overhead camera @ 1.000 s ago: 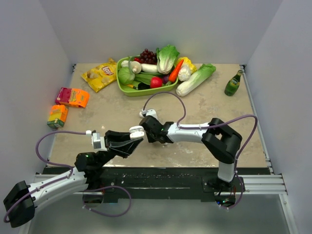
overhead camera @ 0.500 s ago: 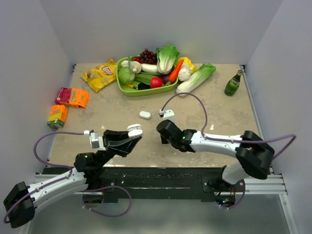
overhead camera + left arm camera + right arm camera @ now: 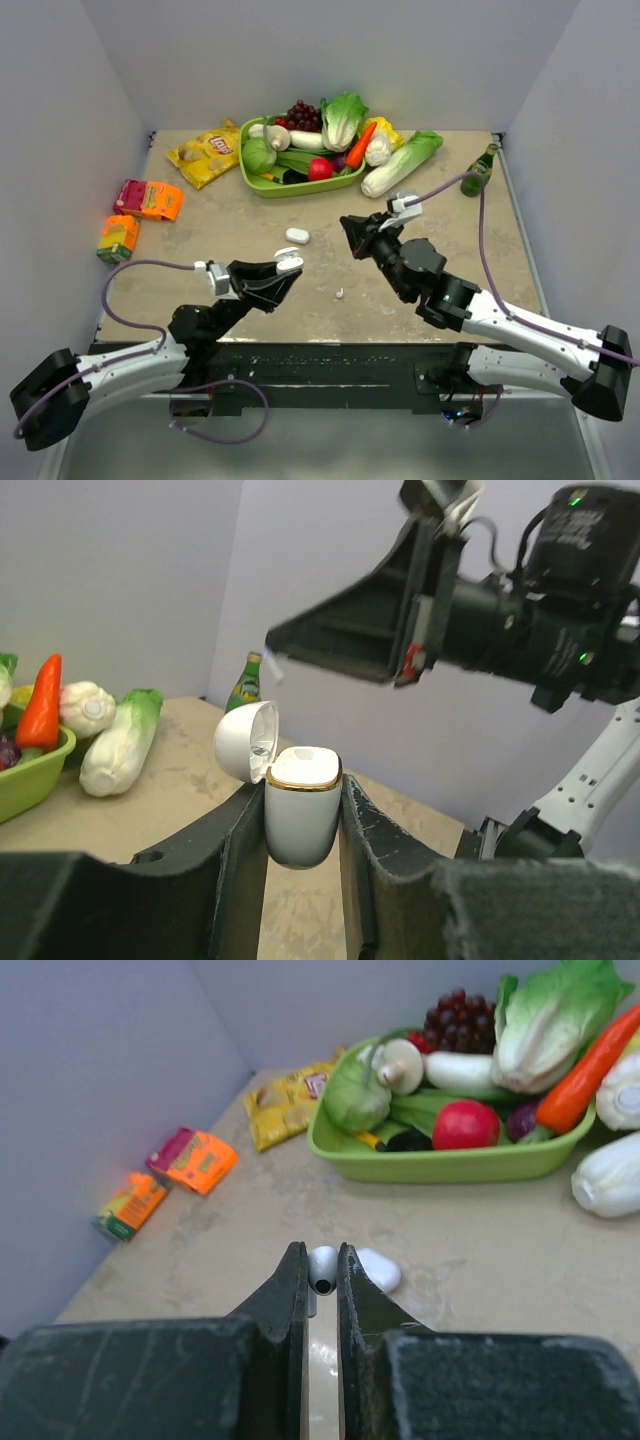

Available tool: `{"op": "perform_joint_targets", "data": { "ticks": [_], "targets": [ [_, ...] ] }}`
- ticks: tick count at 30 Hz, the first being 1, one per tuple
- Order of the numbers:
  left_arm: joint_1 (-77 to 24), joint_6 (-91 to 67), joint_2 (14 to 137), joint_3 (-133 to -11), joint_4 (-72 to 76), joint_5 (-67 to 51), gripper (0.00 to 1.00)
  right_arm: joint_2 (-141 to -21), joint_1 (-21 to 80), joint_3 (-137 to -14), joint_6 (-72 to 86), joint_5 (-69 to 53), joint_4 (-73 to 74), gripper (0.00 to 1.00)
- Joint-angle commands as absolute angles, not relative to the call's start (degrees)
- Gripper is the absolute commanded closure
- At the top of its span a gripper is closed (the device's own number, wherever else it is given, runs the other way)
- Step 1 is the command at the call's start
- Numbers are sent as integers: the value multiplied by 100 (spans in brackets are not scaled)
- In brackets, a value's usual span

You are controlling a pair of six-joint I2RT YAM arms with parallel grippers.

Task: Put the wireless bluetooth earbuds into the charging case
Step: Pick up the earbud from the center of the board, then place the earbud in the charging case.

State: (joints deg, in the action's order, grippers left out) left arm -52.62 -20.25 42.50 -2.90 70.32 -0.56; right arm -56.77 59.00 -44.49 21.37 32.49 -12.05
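My left gripper (image 3: 285, 272) is shut on the white charging case (image 3: 300, 815), held upright above the table's front with its lid (image 3: 246, 742) flipped open. The right gripper (image 3: 348, 228) hovers just right of it, shut on one small white earbud (image 3: 322, 1268) pinched at the fingertips. In the left wrist view the right gripper (image 3: 272, 640) points left, about level, above the open case, a short gap away. Another tiny earbud (image 3: 340, 294) lies on the table between the arms. A second white case (image 3: 297, 236), closed, rests on the table behind.
A green tray (image 3: 262, 184) of vegetables and grapes stands at the back centre, with a cabbage (image 3: 400, 164) and a green bottle (image 3: 478, 172) to its right. A chips bag (image 3: 205, 152) and small orange packets (image 3: 148, 199) lie at the left.
The right arm has swung from the table's middle to the right and lifted, with the earbud in its fingertips. The left gripper with the open case has shifted slightly right and forward.
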Motion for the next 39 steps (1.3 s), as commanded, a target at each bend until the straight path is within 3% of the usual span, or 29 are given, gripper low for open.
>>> {"op": "perform_joint_targets", "data": {
  "ticks": [1, 10, 21, 39],
  "targets": [
    [-5273, -1565, 4745, -702, 7830, 44, 100, -5265, 5959, -4255, 1337, 3165, -2423, 100],
    [-5273, -1082, 5747, -1528, 8823, -281, 100, -4676, 5994, -4008, 844, 2700, -3375, 100],
    [-5265, -712, 6293, -2557, 8912, -782, 100, -4351, 6038, -3922, 423, 1399, -3743, 100],
    [-5273, -993, 6627, -3058, 9000, -835, 100, -4623, 6135, -3630, 264, 1424, -4745, 100]
  ]
}}
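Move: The open charging case, held in the left gripper, sits about 9 cm back from the right hand, 11 cm to its left and 2 cm lower. The earbud in the right fingers is therefore some 9 cm ahead of the left hand, 11 cm to its right and 3 cm higher. On the table, the loose earbud lies nearly straight under the right hand, 29 cm down and 1 cm back; the closed white case is 17 cm ahead of that hand, 9 cm left and 28 cm below. Lift the right gripper about 12 cm while drawing it back some 7 cm, tipping its fingertips up around 30 degrees and swinging them a little left, keeping the earbud pinched. Meanwhile carry the open case with the left gripper right and a little forward, then mostly up, about 8 cm up in all, towards the earbud, fingertips tilting up; keep both grips closed as they are. ##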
